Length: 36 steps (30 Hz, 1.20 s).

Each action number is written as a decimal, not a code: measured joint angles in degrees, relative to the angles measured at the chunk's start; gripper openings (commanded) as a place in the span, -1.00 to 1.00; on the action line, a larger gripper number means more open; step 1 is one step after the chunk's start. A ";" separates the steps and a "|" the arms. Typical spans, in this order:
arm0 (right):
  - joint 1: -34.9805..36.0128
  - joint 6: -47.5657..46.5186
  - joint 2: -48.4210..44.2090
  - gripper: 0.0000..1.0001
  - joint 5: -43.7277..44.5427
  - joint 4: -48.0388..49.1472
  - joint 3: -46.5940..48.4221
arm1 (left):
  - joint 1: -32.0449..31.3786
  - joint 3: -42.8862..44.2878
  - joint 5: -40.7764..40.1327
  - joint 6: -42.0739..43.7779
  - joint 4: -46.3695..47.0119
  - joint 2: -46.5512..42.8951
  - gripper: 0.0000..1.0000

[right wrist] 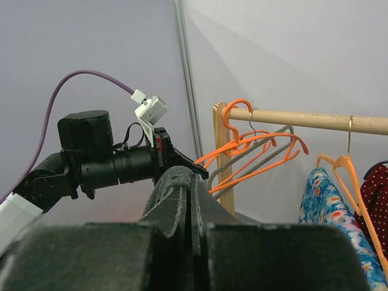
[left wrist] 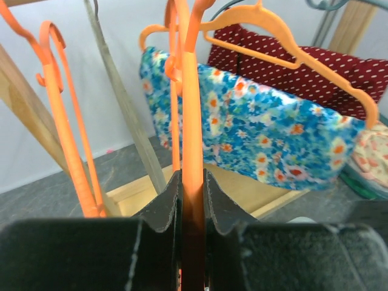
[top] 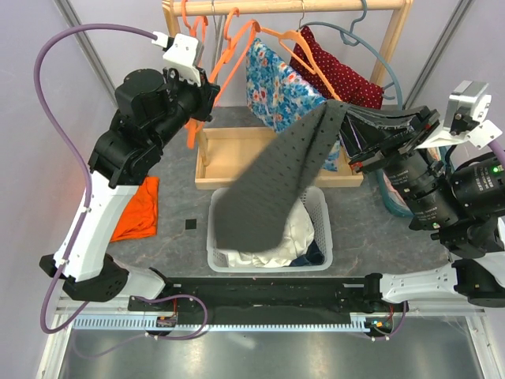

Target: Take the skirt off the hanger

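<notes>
The dark grey dotted skirt point(top: 276, 181) hangs free of any hanger, stretched from my right gripper point(top: 357, 138) down over the white laundry basket point(top: 319, 207). My right gripper point(right wrist: 193, 182) is shut on a fold of the skirt point(right wrist: 176, 179) at its top edge. My left gripper point(top: 211, 91) is shut on a sloping shoulder arm of an empty orange hanger point(top: 237, 47), whose hook is up at the wooden rail point(top: 316, 6). In the left wrist view, the hanger point(left wrist: 193, 121) runs straight up between the closed jaws of the left gripper point(left wrist: 193, 188).
A blue floral garment point(top: 276, 87) and a red dotted garment point(top: 335, 71) hang on the rail on other hangers. The rack's wooden base frame point(top: 237, 162) lies behind the basket. White clothes point(top: 288, 237) fill the basket. An orange cloth point(top: 138, 209) lies at left.
</notes>
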 measured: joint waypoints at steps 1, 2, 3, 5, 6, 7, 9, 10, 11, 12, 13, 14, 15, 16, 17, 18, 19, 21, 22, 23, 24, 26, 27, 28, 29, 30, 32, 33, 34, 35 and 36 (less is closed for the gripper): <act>0.00 0.07 0.17 -1.00 0.00 0.02 0.02 | 0.00 -0.63 -0.46 0.28 0.37 -0.07 -0.97; 0.00 0.17 0.44 -1.00 0.00 0.00 0.15 | 0.00 -1.07 -0.85 0.59 0.63 -0.07 -0.97; 0.00 0.20 0.68 -1.00 0.00 0.02 0.39 | 0.00 -1.42 -1.05 0.81 0.70 -0.07 -0.96; 0.00 0.20 1.46 -1.00 0.02 0.07 0.63 | 0.00 -1.77 -1.31 1.14 0.66 -0.07 -0.97; 0.00 0.20 1.75 -1.00 0.07 0.02 0.63 | 0.00 -1.81 -1.38 1.31 0.72 -0.07 -0.96; 0.00 0.20 2.19 -1.00 0.20 0.00 0.59 | 0.00 -1.81 -1.53 1.44 0.83 -0.07 -0.96; 0.00 0.17 2.62 -1.00 0.66 -0.02 0.22 | 0.00 -1.81 -1.97 1.55 1.11 -0.07 -0.96; 0.00 0.17 2.69 -1.00 0.90 -0.04 -0.26 | 0.00 -1.81 -2.16 1.57 1.20 -0.07 -0.97; 0.00 0.17 2.69 -1.00 1.29 -0.09 -0.70 | 0.00 -1.81 -2.25 1.64 1.27 -0.07 -0.97; 0.00 0.13 2.67 -1.00 1.88 -0.24 -1.31 | 0.00 -1.84 -2.32 1.70 1.38 -0.07 -0.97; 0.00 0.11 2.67 -1.00 2.29 -0.42 -1.79 | 0.00 -1.92 -2.34 1.75 1.57 -0.07 -0.97; 0.00 0.04 2.64 -1.00 2.78 -0.50 -2.21 | 0.00 -2.03 -2.38 1.84 1.73 -0.07 -0.96; 0.00 -0.09 2.62 -1.00 3.39 -0.68 -2.73 | 0.00 -2.10 -2.45 1.90 1.86 -0.07 -0.97; 0.00 -0.17 2.56 -1.00 3.78 -0.87 -3.02 | 0.00 -2.29 -2.51 1.99 2.03 -0.07 -0.96; 0.00 -0.26 2.45 -1.00 4.26 -0.87 -3.48 | 0.00 -2.47 -2.67 2.03 2.08 -0.07 -0.97; 0.00 -0.33 2.27 -1.00 4.66 -0.87 -3.85 | 0.00 -2.64 -2.80 2.10 2.12 -0.07 -0.97; 0.00 -0.39 2.03 -1.00 4.98 -0.85 -4.15 | 0.00 -2.80 -2.93 2.14 2.12 -0.04 -0.97; 0.00 -0.55 1.44 -1.00 5.77 -0.81 -4.63 | 0.00 -2.84 -3.32 2.16 2.12 0.04 -0.96; 0.00 -0.66 1.16 -1.00 6.23 -0.79 -4.81 | 0.00 -2.84 -3.45 2.16 2.19 0.13 -0.97; 0.00 -0.70 0.94 -1.00 6.58 -0.72 -5.01 | 0.00 -2.84 -3.54 2.16 2.23 0.15 -0.96; 0.00 -0.72 0.66 -1.00 6.93 -0.44 -5.42 | 0.00 -2.84 -3.67 2.16 2.25 0.20 -0.96; 0.00 -0.63 0.04 -1.00 7.63 0.11 -6.95 | 0.00 -2.86 -3.78 2.19 2.32 0.33 -0.96; 0.00 -0.48 -0.13 -1.00 7.91 0.11 -7.87 | 0.00 -2.86 -3.89 2.19 2.34 0.37 -0.97; 0.00 -0.26 -0.28 -1.00 8.11 0.26 -9.01 | 0.00 -2.84 -4.02 2.19 2.32 0.44 -0.97; -0.02 0.02 -0.35 -1.00 8.20 0.33 -10.32 | 0.00 -2.86 -4.26 2.21 2.34 0.50 -0.96; -0.02 0.52 -0.42 -1.00 8.28 0.24 -11.61 | 0.00 -2.84 -4.50 2.21 2.34 0.57 -0.96; -0.02 1.77 -0.13 -1.00 8.28 0.44 -14.62 | 0.00 -2.84 -5.14 2.21 2.34 0.76 -0.96; -0.02 2.62 0.20 -1.00 8.28 0.28 -16.13 | 0.04 -2.84 -5.27 2.21 2.36 0.92 -0.97; 0.00 3.45 0.76 -1.00 8.28 0.33 -17.75 | 0.09 -2.84 -5.29 2.21 2.34 1.07 -0.96; -0.02 4.37 1.29 -1.00 8.28 0.42 -19.56 | 0.11 -2.80 -5.25 2.21 2.34 1.33 -0.96; -0.02 5.29 2.03 -1.00 8.28 0.55 -21.59 | 0.20 -2.69 -5.20 2.21 2.36 1.70 -0.96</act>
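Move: My right hand holds the grey skirt, already off its hanger. The white basket it is bound for lies some 60 cm below, about 9 cm ahead and 10 cm to the left; from my left hand it is about 48 cm below, 8 cm back and 11 cm to the right. From my right hand, the floral skirt hangs about 25 cm ahead, 6 cm to the left and 17 cm lower; the red one about 30 cm ahead, 4 cm right, 12 cm lower. Keeping the grey skirt pinched, I lower my right hand about 16 cm and carry it some 8 cm left towards the basket, easing briefly back to the right midway and doing most of the drop at the end, as its upward-pointing fingers dip about 20 degrees. My left hand keeps its grip on the bare orange hanger and drifts a couple of centimetres forward and down. ##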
